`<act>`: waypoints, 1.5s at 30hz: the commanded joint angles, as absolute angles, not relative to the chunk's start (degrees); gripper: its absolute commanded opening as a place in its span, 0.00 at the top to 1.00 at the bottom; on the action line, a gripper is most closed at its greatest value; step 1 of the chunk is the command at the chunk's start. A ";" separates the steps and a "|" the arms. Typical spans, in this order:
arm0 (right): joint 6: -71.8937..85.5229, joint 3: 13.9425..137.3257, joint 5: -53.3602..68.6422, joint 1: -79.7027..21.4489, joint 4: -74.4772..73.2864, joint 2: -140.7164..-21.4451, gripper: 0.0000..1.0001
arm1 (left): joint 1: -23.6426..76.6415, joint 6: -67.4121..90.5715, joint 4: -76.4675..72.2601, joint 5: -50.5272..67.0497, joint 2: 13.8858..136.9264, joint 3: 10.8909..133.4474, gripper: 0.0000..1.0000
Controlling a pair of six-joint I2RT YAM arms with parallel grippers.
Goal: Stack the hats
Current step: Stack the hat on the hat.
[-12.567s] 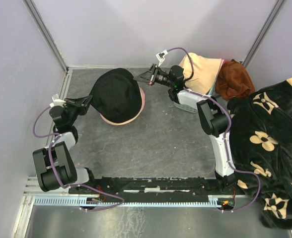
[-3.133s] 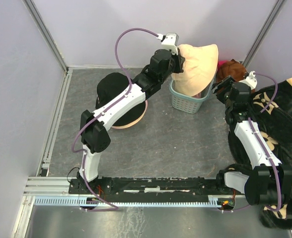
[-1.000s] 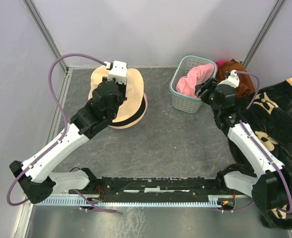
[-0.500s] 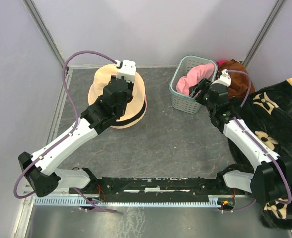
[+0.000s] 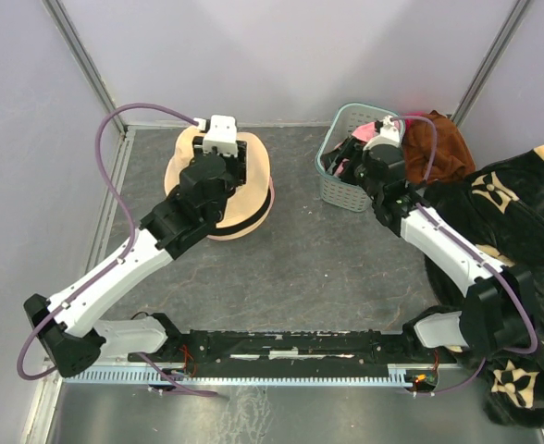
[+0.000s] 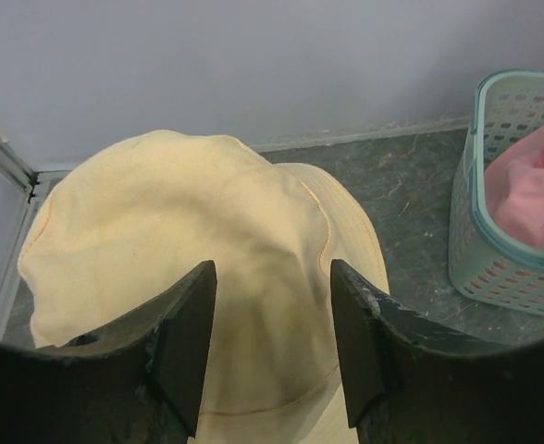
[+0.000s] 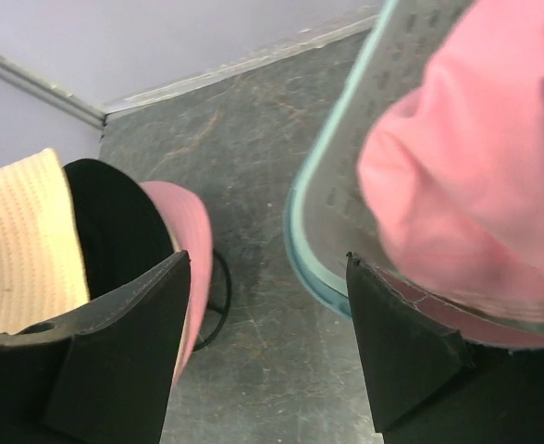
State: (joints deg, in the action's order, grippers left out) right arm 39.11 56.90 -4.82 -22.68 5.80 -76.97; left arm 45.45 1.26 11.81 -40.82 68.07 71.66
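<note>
A beige hat [image 5: 184, 171] lies on top of a black hat [image 5: 270, 198] and a pink hat [image 5: 244, 231] at the back left. My left gripper [image 5: 231, 159] hovers over the beige hat's crown [image 6: 207, 268]. It is open [image 6: 272, 305], with the fabric below its fingers and not pinched. Another pink hat [image 5: 376, 135] sits in the teal basket [image 5: 332, 190]. My right gripper [image 5: 352, 154] is open at the basket's left rim [image 7: 318, 240], and that pink hat [image 7: 476, 185] is beside its right finger. Nothing is between the right gripper's [image 7: 267, 305] fingers.
A rust-brown cloth [image 5: 436, 148] lies just right of the basket. A black blanket with beige flowers [image 5: 503, 250] covers the right side. Walls close the back and both sides. Bare grey floor [image 5: 318, 259] stretches between the stack and the basket.
My left gripper has opened and let go of the beige hat, which now rests on the stack. My right gripper has moved left, over the basket's near-left rim.
</note>
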 commanded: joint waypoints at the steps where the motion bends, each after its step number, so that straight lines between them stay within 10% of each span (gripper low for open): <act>1: 37.45 62.15 -0.16 -25.02 11.35 -79.36 0.23 | 45.21 6.05 8.68 -42.63 63.70 73.34 0.40; 24: 43.11 69.99 14.10 -30.20 24.89 -93.58 0.24 | 42.65 27.94 16.86 -64.40 43.52 60.16 0.18; 34: 42.09 70.09 15.76 -30.21 25.49 -94.12 0.24 | 4.28 41.71 19.79 -16.24 49.64 57.98 0.16; 45: 45.33 70.07 21.41 -30.05 32.36 -97.51 0.24 | -12.24 56.45 -7.44 9.14 44.23 32.47 0.16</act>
State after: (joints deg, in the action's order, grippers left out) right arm 43.55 67.70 18.06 -29.91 25.91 -96.29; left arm -9.52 47.07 8.88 -2.68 46.92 39.31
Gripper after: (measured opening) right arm 0.759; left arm 0.840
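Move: The cream hat, already let go on the stack, has its middle about 2 cm ahead of the left hand, 3 cm to its left and 12 cm below; the black hat under it lies level with that hand, 2 cm left and some 17 cm down. From the right hand the cream hat is about 29 cm left and 5 cm back, near its height; the basket's middle is 3 cm ahead, 7 cm right and 14 cm below, and the pink hat 4 cm ahead and 10 cm right. With no hat in its grip, the left hand leaves the cream hat's crown: up, back and left, then forward, left and down, ending roughly 21 cm left and 13 cm lower beside the stack. It opens wider and rolls about 50 degrees, left side dropping. The right hand, still open, swings some 15 cm left from the basket to near the stack's right brim, turning counter-clockwise; contact there can't be seen. ##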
